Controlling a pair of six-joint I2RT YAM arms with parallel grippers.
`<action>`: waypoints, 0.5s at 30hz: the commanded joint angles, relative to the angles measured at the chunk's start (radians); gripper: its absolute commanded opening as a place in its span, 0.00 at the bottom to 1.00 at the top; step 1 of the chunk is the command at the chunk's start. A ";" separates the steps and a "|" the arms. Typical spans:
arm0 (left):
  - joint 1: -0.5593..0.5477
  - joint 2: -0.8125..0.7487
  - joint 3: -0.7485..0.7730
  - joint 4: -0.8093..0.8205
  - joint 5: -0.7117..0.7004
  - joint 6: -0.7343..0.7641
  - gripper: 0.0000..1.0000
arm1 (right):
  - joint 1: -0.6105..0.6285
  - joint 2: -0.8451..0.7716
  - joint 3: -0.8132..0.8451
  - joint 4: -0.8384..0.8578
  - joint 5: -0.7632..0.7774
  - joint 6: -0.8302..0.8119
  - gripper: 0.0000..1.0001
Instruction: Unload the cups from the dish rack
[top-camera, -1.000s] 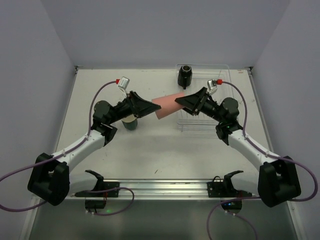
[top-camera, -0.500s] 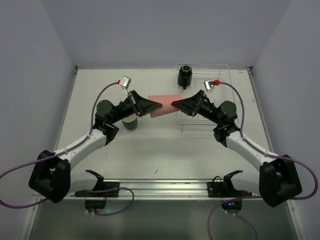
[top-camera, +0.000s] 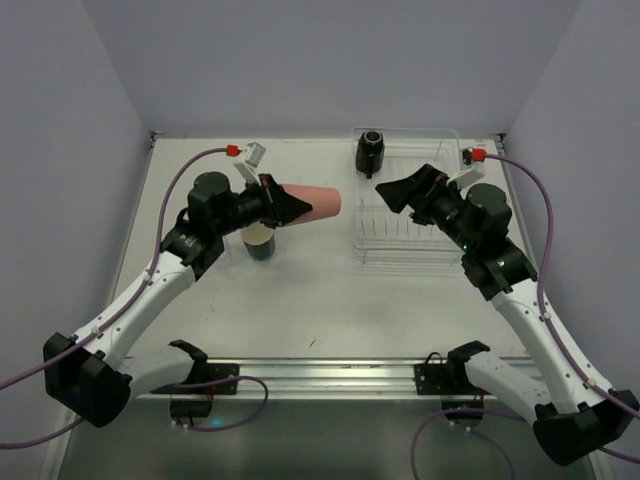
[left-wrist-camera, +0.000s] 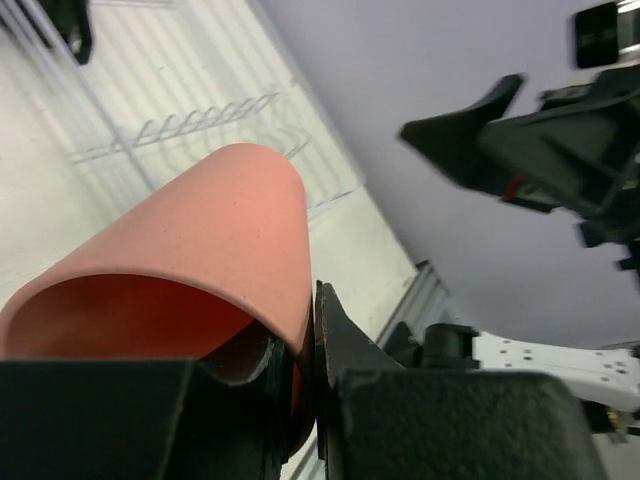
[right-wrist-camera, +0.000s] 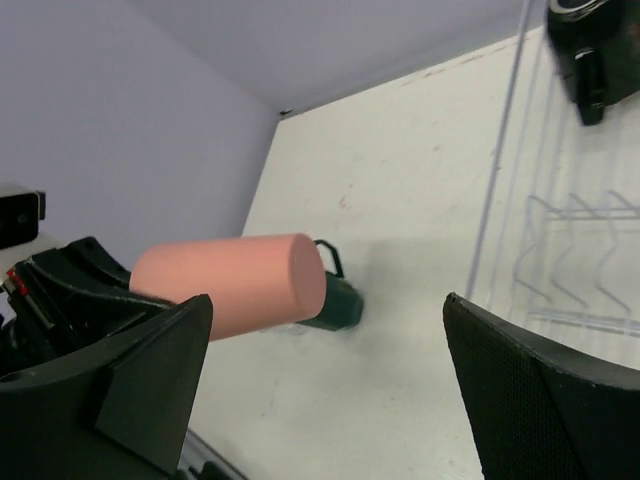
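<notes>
My left gripper (top-camera: 287, 205) is shut on the salmon-pink tumbler (top-camera: 314, 202), which it holds on its side above the table. One finger is inside the rim and one outside (left-wrist-camera: 300, 365), pinching the tumbler (left-wrist-camera: 190, 270) wall. My right gripper (top-camera: 402, 191) hangs open and empty over the clear dish rack (top-camera: 440, 255). Between its spread fingers (right-wrist-camera: 328, 325) I see the tumbler (right-wrist-camera: 230, 285) and a dark teal cup (right-wrist-camera: 340, 303). That teal cup (top-camera: 260, 242) stands on the table under my left arm. A black cup (top-camera: 371, 152) sits in the rack's far left corner.
The rack's thin ribbed dividers (right-wrist-camera: 585, 265) lie under my right arm. White walls close the table in at the back and sides. The arm bases and a metal rail (top-camera: 320, 375) line the near edge.
The right gripper has let go of the tumbler, opened wide and pulled back right over the rack. The left gripper has shut on the tumbler's rim and drawn it left.
</notes>
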 joint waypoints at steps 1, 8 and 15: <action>-0.006 0.020 0.075 -0.312 -0.070 0.217 0.00 | -0.013 -0.029 0.074 -0.229 0.166 -0.132 0.99; -0.120 0.161 0.222 -0.570 -0.320 0.353 0.00 | -0.013 -0.008 0.085 -0.247 0.155 -0.129 0.99; -0.227 0.325 0.352 -0.692 -0.524 0.390 0.00 | -0.013 0.042 0.080 -0.255 0.098 -0.116 0.99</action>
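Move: The left hand holds the pink cup by its rim; the teal cup on the table stands about 6 cm ahead of that hand, 11 cm to its left and some 26 cm below. The clear glasses are roughly 11 cm farther left of the teal cup and about level with it fore and aft. From the empty right hand, the black cup lies about 33 cm straight ahead and 25 cm lower. The dish rack's middle is some 20 cm ahead of that hand, 10 cm right and 28 cm below. Straight down goes the left hand, about 12 cm towards the table beside the teal cup, its fingers tipping from nearly level to clearly downward (some 35–40 degrees) while they keep their pinch on the pink cup's wall. The right hand, wide open and empty, draws off about 3 cm to the right, then sinks some 4 cm over the rack, tilting slightly. ##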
